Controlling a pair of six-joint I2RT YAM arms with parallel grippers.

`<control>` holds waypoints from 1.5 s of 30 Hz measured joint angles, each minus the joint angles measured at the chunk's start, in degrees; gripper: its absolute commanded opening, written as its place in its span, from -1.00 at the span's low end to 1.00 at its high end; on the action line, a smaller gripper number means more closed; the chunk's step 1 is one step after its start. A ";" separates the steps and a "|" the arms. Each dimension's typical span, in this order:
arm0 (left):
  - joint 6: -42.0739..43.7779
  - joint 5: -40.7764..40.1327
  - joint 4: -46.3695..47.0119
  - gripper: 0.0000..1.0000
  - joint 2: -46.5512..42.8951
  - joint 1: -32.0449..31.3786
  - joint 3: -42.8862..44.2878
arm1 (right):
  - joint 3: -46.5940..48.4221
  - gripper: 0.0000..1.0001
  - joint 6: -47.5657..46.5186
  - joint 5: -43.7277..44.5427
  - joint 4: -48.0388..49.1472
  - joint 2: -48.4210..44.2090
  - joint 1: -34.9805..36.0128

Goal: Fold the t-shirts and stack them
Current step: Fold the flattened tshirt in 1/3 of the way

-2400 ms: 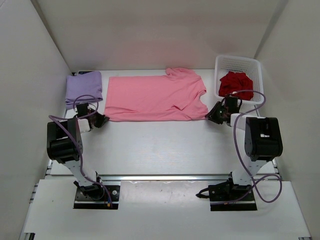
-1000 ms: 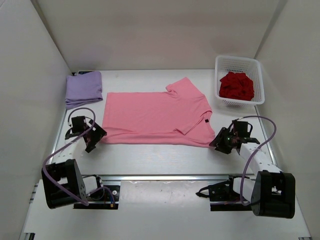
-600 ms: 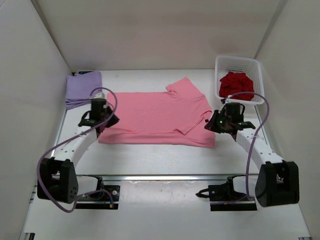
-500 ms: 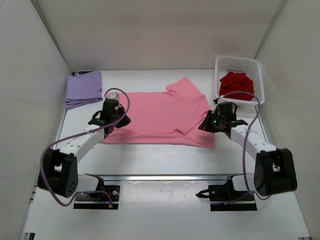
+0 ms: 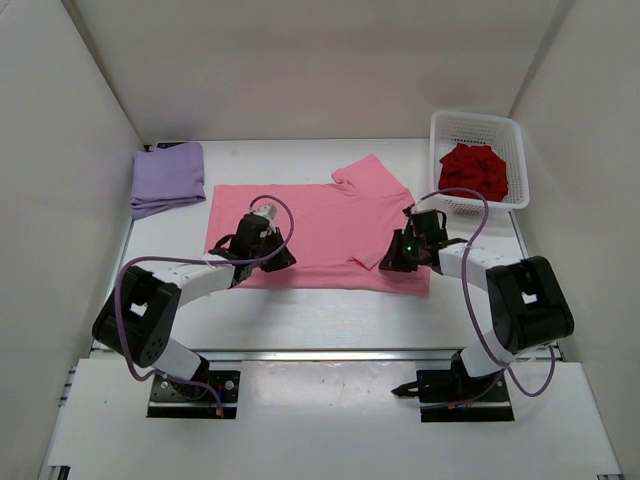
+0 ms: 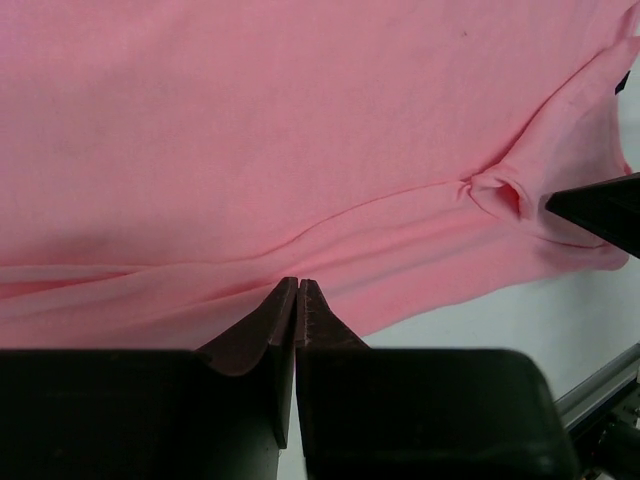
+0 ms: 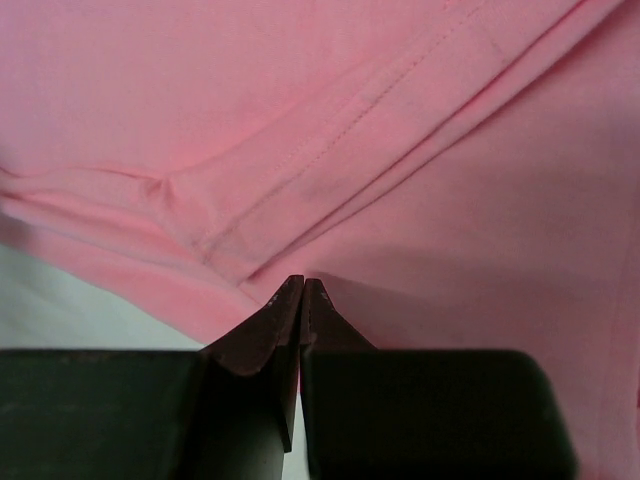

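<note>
A pink t-shirt lies spread flat mid-table, sleeve and collar to the right. My left gripper sits at its near hem, left of centre, and is shut, empty, above the pink fabric; the jaws meet at the tip. My right gripper is at the near right, by the folded-in sleeve, and is shut, empty, over the pink cloth; its jaws are pressed together. A small pucker shows beside its tip. A folded lavender t-shirt lies back left. A dark red t-shirt is crumpled in the basket.
A white lattice basket stands at the back right corner. White walls enclose the table on three sides. A metal rail runs along the near edge in front of the arm bases. Bare tabletop lies between the shirt and the rail.
Both arms swung from the shirt's near outer corners in toward its middle, and both grippers closed. The shirt was drawn toward the near edge.
</note>
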 measured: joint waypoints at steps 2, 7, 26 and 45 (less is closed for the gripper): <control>-0.42 0.39 1.14 -0.70 0.00 0.48 -1.03 | 0.22 -1.00 0.13 0.02 0.17 1.42 0.04; -0.96 0.57 1.90 -0.68 0.00 0.92 -2.91 | 1.46 -1.00 0.74 0.00 0.55 3.63 0.09; -2.10 1.84 3.48 -0.68 -0.20 1.03 -3.74 | 33.14 -1.00 3.17 -2.99 2.14 21.77 1.18; 1.49 -0.72 -3.17 -0.73 -7.28 7.96 -10.40 | 3.28 -1.00 -1.62 -0.17 -1.81 5.03 11.43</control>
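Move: The neck flap's point lies about 3 cm left of the right hand, 1 cm nearer the base and 2 cm below; the near folded edge is some 5 cm back, and the shirt's right side about 10 cm to the right. For the left hand the near folded edge likewise runs about 5 cm back and 3 cm below, with the shirt's left side some 18 cm left and the flap 16 cm right, 1 cm back. Forward over the shirt goes the right hand with shut fingers, low at first, then rising, about 15 cm in all, before it swings back down to the near folded band, ending some 6 cm left of its start. The left, barely open, dips, pauses low, then slides left and back along the band, ending about 6 cm left. Both finish with fingertips on the cloth. ##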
